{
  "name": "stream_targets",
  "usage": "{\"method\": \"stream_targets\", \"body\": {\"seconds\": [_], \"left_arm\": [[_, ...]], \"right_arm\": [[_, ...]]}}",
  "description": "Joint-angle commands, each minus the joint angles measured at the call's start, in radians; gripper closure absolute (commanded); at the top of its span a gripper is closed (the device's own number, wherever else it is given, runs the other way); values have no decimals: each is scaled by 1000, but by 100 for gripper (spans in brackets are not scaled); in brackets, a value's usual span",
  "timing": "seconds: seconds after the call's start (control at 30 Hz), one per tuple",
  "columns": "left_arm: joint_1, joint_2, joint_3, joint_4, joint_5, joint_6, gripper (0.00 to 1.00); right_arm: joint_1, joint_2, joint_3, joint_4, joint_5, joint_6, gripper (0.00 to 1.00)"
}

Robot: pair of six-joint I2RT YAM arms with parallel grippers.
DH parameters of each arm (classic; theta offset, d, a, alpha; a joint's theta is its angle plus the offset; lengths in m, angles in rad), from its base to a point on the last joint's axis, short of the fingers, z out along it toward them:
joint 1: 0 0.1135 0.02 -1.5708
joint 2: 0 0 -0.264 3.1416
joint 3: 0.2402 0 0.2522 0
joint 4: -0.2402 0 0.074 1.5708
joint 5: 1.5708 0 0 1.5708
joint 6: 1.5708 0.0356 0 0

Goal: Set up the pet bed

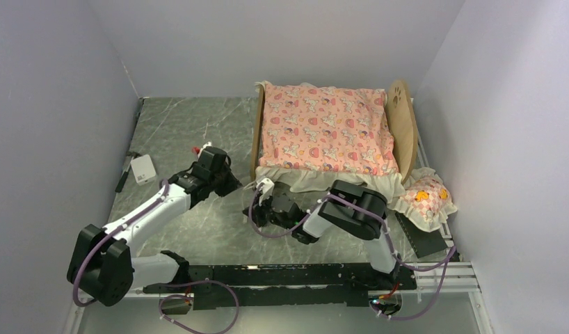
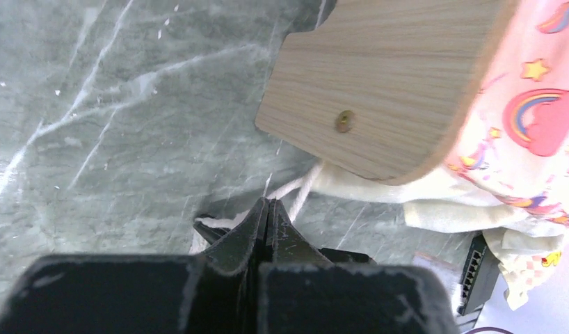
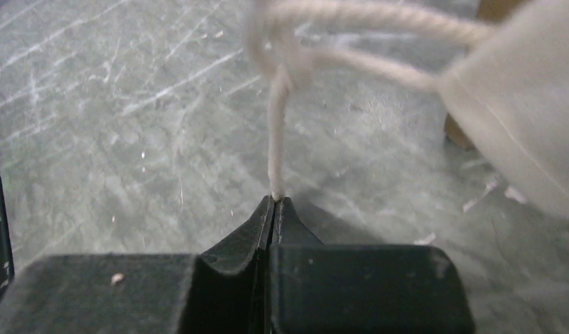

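Observation:
The light-wood pet bed [image 1: 401,125] stands at the back right with the pink cartoon-print mattress [image 1: 323,129] lying in it. Its low footboard [image 2: 386,76] fills the upper left wrist view, and the mattress's cream frill hangs below it. Both grippers meet at the footboard's near corner. My right gripper [image 3: 275,198] is shut on the end of a cream cord [image 3: 275,139] that rises to a knotted loop at the frill. My left gripper [image 2: 268,202] is shut, and cords [image 2: 302,186] run just behind its tips. The frilled pillow [image 1: 424,198] lies right of the bed.
A small white box [image 1: 143,169] and a dark pen-like stick [image 1: 122,174] lie at the table's left edge. A flat black piece [image 1: 424,236] sits near the pillow. Grey walls close in on both sides and behind. The arms' mounting rail [image 1: 282,275] runs along the front.

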Motion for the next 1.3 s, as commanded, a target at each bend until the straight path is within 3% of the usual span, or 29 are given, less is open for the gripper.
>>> {"method": "stream_targets", "body": {"seconds": [0.0, 0.27, 0.57, 0.77, 1.1, 1.27], "left_arm": [[-36, -52, 142, -70, -74, 112, 100], [-222, -40, 343, -204, -286, 244, 100], [-223, 76, 521, -245, -431, 417, 100], [-201, 142, 608, -231, -389, 469, 100], [-191, 64, 465, -224, -362, 402, 100], [-186, 25, 376, -184, -302, 374, 100]], "right_arm": [[0, -98, -73, -49, 10, -15, 100], [0, -153, -95, -92, 10, -29, 100], [0, -220, -95, -195, 37, -64, 100], [0, -331, -147, -333, 88, -74, 100], [-1, -764, -226, -687, 110, -88, 100], [-2, -783, -185, -729, 12, -157, 100]]}}
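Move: The left hand's closed fingers are on the cord, its knot about 3 cm right of them and 3 cm below; the bed leg is some 3 cm ahead, 5 cm right and lower. From the right hand, which already grips a cord end, the knot is roughly 7 cm ahead, 1 cm left and 5 cm up, and the bed leg 10 cm ahead, 2 cm left and a bit higher. The hands draw the cord apart, the left rising about 10 cm, the still-gripping right going right and up. ##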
